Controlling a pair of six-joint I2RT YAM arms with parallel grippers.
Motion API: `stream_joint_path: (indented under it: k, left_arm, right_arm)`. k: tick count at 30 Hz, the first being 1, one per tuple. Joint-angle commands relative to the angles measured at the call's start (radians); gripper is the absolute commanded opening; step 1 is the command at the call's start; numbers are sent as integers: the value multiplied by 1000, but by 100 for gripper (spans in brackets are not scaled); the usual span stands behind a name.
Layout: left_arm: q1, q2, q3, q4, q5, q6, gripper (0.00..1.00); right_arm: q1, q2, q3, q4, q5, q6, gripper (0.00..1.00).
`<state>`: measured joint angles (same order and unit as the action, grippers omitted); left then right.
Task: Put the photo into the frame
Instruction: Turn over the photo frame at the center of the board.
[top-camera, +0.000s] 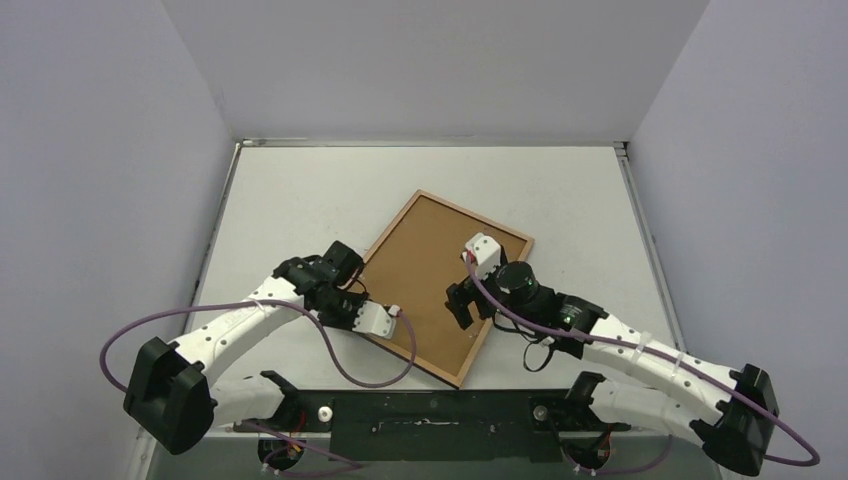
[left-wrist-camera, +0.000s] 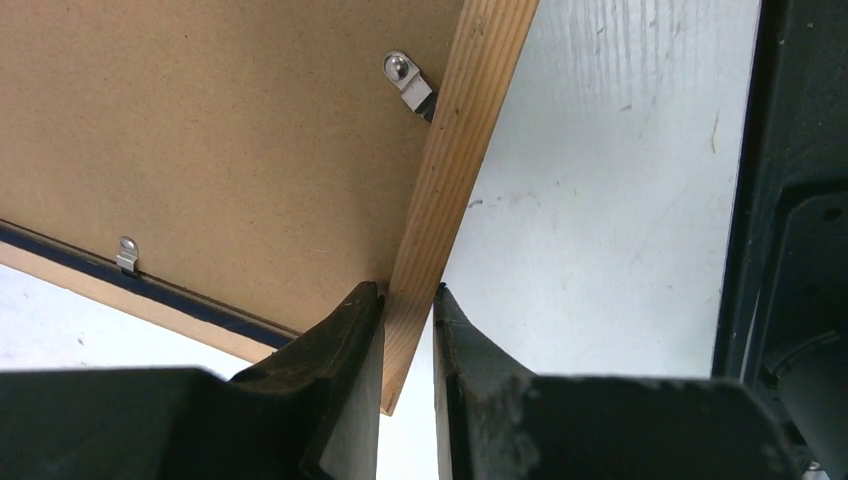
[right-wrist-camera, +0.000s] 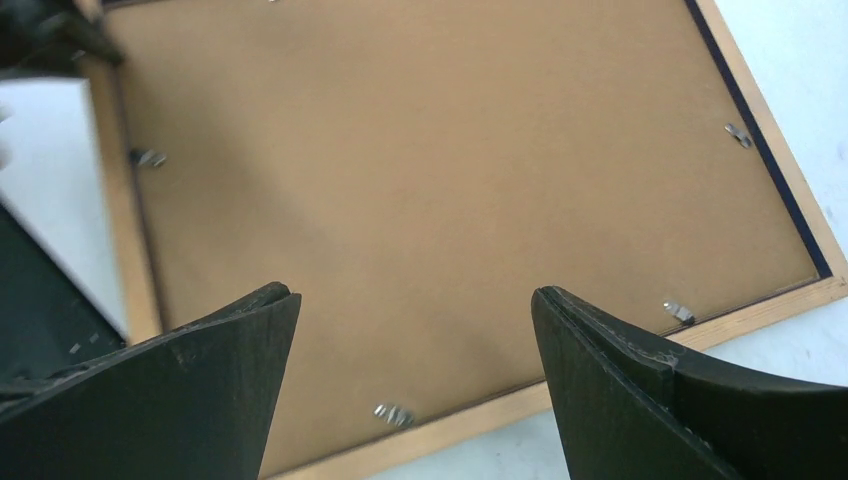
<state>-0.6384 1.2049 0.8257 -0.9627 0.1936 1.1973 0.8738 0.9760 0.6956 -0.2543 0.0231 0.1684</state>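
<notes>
The frame (top-camera: 476, 216) lies back side up in the middle of the table, with the brown backing board (top-camera: 430, 270) set inside it under small metal clips (left-wrist-camera: 408, 82). The photo is not in view. My left gripper (top-camera: 398, 316) is shut on the frame's light wooden edge (left-wrist-camera: 462, 140) near a corner, one finger on each side (left-wrist-camera: 408, 300). My right gripper (top-camera: 462, 302) is open and empty, hovering well above the backing board (right-wrist-camera: 430, 150), its fingers wide apart (right-wrist-camera: 415, 300). The frame's near edge (right-wrist-camera: 760, 318) shows below it.
Grey walls close the table on the left, back and right. A black strip (top-camera: 430, 410) runs along the near edge between the arm bases. White table surface (left-wrist-camera: 600, 200) lies beside the frame.
</notes>
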Motion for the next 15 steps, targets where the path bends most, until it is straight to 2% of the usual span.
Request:
stream_joint_path:
  k: [1,8,15]
  left_arm:
    - [89,-49,75,-75,15,35,0]
    - [210,-94,97,-132,19,106,0]
    - [242,-109,117,-156,15,114,0]
  right_arm:
    - [134,-96,5,41,-11,-113,90]
    - [385,-103,59,-80,70,-192,90]
    - [577,-50,70,-120,189,-272,90]
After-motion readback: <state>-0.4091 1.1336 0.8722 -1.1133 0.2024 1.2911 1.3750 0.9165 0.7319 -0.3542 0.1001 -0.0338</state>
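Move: Roughly 18 cm back from the open right hand, level sideways and 10 cm lower, is the photo frame's near corner; a metal clip lies 7 cm back, 3 cm right and 12 cm below that hand. The frame's right corner is some 13 cm ahead and 16 cm right of it, 14 cm down. From the left hand, pinching the near short bar close to its left end, the near corner lies about 23 cm right, 13 cm back, slightly lower. Swinging back about 12 cm and left some 5 cm, the right hand leaves its place over the backing for the frame's near corner, rising nearly 3 cm before easing partly down, turning 30 degrees counter-clockwise, fingers still wide open and clear of the frame. The left hand keeps its pinch and carries the bar about 5 cm left and 2 cm up, turning slightly counter-clockwise. ##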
